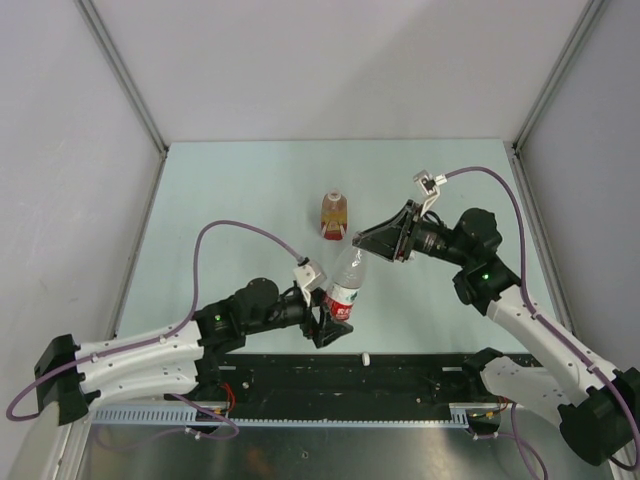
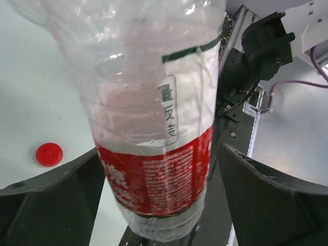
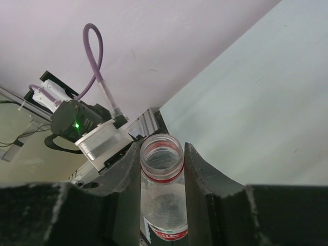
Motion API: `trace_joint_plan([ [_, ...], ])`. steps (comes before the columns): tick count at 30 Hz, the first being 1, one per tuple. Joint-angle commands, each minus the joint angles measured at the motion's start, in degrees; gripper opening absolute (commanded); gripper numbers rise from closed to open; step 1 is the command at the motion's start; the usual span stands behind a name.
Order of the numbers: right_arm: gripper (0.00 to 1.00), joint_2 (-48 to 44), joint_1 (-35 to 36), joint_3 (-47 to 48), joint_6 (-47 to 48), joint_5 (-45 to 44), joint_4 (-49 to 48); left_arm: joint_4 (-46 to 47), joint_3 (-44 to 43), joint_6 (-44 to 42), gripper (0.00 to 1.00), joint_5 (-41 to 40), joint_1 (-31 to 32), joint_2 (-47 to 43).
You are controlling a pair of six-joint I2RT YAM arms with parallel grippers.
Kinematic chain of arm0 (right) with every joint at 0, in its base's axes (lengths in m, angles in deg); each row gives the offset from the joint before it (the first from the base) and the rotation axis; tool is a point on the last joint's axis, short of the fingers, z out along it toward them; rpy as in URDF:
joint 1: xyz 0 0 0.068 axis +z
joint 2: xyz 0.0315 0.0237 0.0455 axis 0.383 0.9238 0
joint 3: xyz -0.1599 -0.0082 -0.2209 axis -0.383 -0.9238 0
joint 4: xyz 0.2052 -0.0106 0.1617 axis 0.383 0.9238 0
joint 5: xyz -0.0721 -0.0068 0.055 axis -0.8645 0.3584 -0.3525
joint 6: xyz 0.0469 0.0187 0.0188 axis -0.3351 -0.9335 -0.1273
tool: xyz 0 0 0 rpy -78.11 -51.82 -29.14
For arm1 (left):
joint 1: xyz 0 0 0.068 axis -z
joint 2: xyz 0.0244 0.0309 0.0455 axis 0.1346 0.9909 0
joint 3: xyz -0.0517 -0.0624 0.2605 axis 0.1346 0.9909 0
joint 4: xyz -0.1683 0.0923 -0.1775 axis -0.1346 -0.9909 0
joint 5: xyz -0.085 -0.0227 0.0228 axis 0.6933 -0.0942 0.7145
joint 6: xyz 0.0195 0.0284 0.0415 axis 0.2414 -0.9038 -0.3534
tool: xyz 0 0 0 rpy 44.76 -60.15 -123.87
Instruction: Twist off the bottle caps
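Observation:
A clear bottle [image 1: 346,285] with a red-and-white label is held tilted between both arms. My right gripper [image 3: 163,148] is shut on its neck, one finger on each side just under the rim. The bottle's mouth [image 3: 162,151] is open, with no cap on it. My left gripper [image 2: 160,154] stands open around the bottle's lower, labelled part [image 2: 154,184], with a gap at its right finger [image 2: 266,200]. A red cap [image 2: 49,154] lies on the table. A small white cap [image 1: 366,357] rests by the front rail.
A bottle with amber liquid [image 1: 334,215] is on the table beyond the held bottle. The black rail [image 1: 420,380] runs along the near edge between the arm bases. Grey walls enclose the pale green table [image 1: 250,200] on three sides.

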Motion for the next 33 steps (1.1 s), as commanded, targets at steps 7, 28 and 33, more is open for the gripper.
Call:
trace_joint_plan([
  [7, 0.0, -1.95, 0.65, 2.64, 6.9, -4.5, 6.2, 2.87, 0.0, -1.66, 0.99, -5.66, -0.18, -5.67],
  [28, 0.0, -1.69, 5.38, 4.14, 28.13, -30.47, 14.15, -0.7, 5.61, -0.07, 0.99, -20.02, -0.13, -15.24],
  [33, 0.0, -0.12, 5.33, 4.06, 32.17, -32.02, 9.65, -0.85, 6.18, 0.29, 0.99, -20.58, -0.17, -16.22],
])
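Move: Between the left hand's barely parting fingers is the lower end of the tilted red-label bottle, its middle about 4 cm ahead, 2 cm right and 7 cm above. Clear table for that bottle lies roughly 8 cm ahead of the right hand, 4 cm to its right and 33 cm below. From the right hand, the loose red cap is some 4 cm ahead, 4 cm left and 33 cm down; the amber bottle stands about 23 cm ahead, 5 cm left and 25 cm down. Keeping its pinch on the bottle's open neck, the right hand carries it about 6 cm forward, nearly as far down and 3 cm right, tipping its fingers downward and turning clockwise, some 30 degrees in all. The left hand opens fully, frees the base, rises briefly and backs off about 5 cm left and 4 cm forward, turning counter-clockwise. ##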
